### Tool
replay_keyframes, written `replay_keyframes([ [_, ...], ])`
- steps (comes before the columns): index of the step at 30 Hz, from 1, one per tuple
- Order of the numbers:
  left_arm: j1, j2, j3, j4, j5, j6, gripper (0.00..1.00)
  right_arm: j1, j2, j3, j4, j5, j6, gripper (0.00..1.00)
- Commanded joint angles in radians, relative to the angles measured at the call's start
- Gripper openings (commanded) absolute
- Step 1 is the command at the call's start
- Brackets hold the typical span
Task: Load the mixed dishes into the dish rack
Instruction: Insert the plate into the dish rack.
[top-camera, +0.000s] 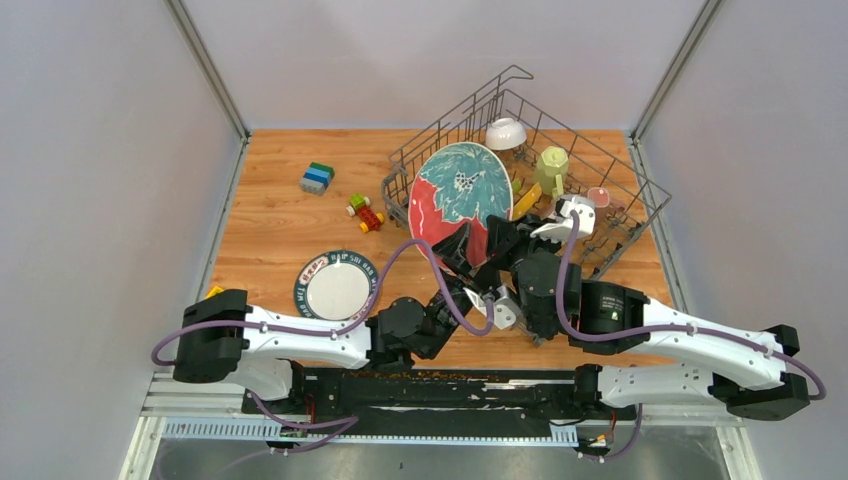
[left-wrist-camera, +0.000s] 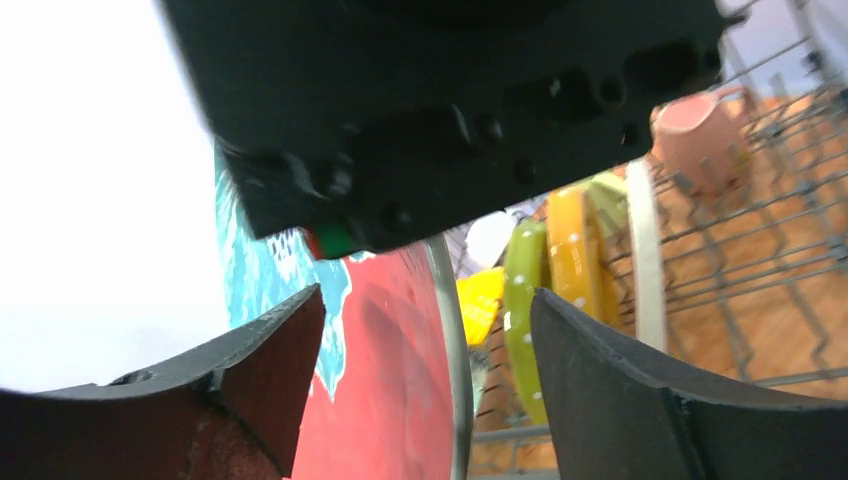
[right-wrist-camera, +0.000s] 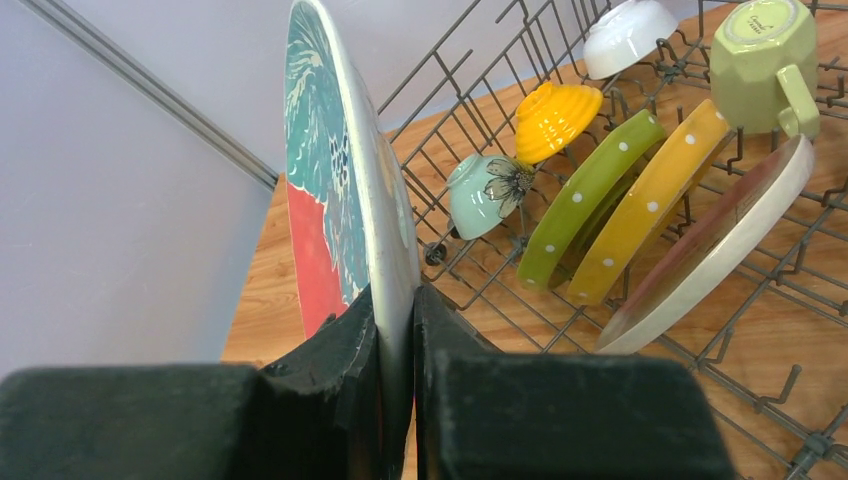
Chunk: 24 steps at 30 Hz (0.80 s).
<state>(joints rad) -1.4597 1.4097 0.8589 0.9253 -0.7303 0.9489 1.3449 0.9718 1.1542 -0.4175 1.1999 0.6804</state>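
A large red-and-teal plate (top-camera: 458, 195) is held up in the air over the left part of the dish rack (top-camera: 620, 165). My right gripper (right-wrist-camera: 395, 300) is shut on its rim (right-wrist-camera: 345, 180), fingers pressed to both faces. My left gripper (left-wrist-camera: 425, 330) is open lower down, with the plate's edge (left-wrist-camera: 445, 340) between its spread fingers, neither visibly touching. In the rack stand a lime-green dotted plate (right-wrist-camera: 585, 200), a yellow plate (right-wrist-camera: 655, 195), a pink-rimmed plate (right-wrist-camera: 715, 250), a yellow bowl (right-wrist-camera: 556, 118), a teal cup (right-wrist-camera: 487, 190), a white bowl (top-camera: 505, 132), a pale-green mug (top-camera: 552, 168) and a pink mug (left-wrist-camera: 700, 135).
A white plate with a dark lettered rim (top-camera: 335, 285) lies flat on the wooden table left of the arms. Toy blocks (top-camera: 318, 178) and a small toy (top-camera: 365, 212) sit left of the rack. Grey walls close in both sides.
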Motion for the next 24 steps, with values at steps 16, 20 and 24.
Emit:
replay_keyframes([
  [16,0.099,-0.023,-0.027,0.024,-0.059,-0.055,0.59,0.001,-0.065,0.048,0.085,-0.021,0.14,0.0],
  [20,0.119,-0.003,-0.02,0.037,-0.047,-0.036,0.61,0.0,-0.055,0.054,0.07,-0.05,0.162,0.0],
  [24,0.125,0.03,-0.008,0.09,-0.049,0.013,0.46,0.0,-0.048,0.057,0.048,-0.053,0.179,0.0],
])
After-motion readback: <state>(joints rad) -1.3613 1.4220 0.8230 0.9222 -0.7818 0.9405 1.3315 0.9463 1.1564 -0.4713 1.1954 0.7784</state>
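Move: The floral plate is held tilted up above the rack by its near right edge, in the right hand. Its middle lies about 7 cm ahead of the left hand, 2 cm to its left and 6 cm above; from the right hand it is some 5 cm ahead, 5 cm left and 4 cm up. From the left hand, the yellow dish in the rack stands roughly 16 cm ahead and 8 cm right, the green dish 18 cm ahead and 6 cm right, both about 24 cm below. The left hand reaches forward about 4 cm, with some 3 cm to its left and 2 cm down, turning slightly counter-clockwise as its wide-open fingers narrow to roughly half around the near edge of the floral plate, one finger coming against the painted face and the other behind the rim. Meanwhile the right hand keeps its pinch on the plate and holds nearly still, easing just under 1 cm to its right late on with a roll of about 5 degrees. ##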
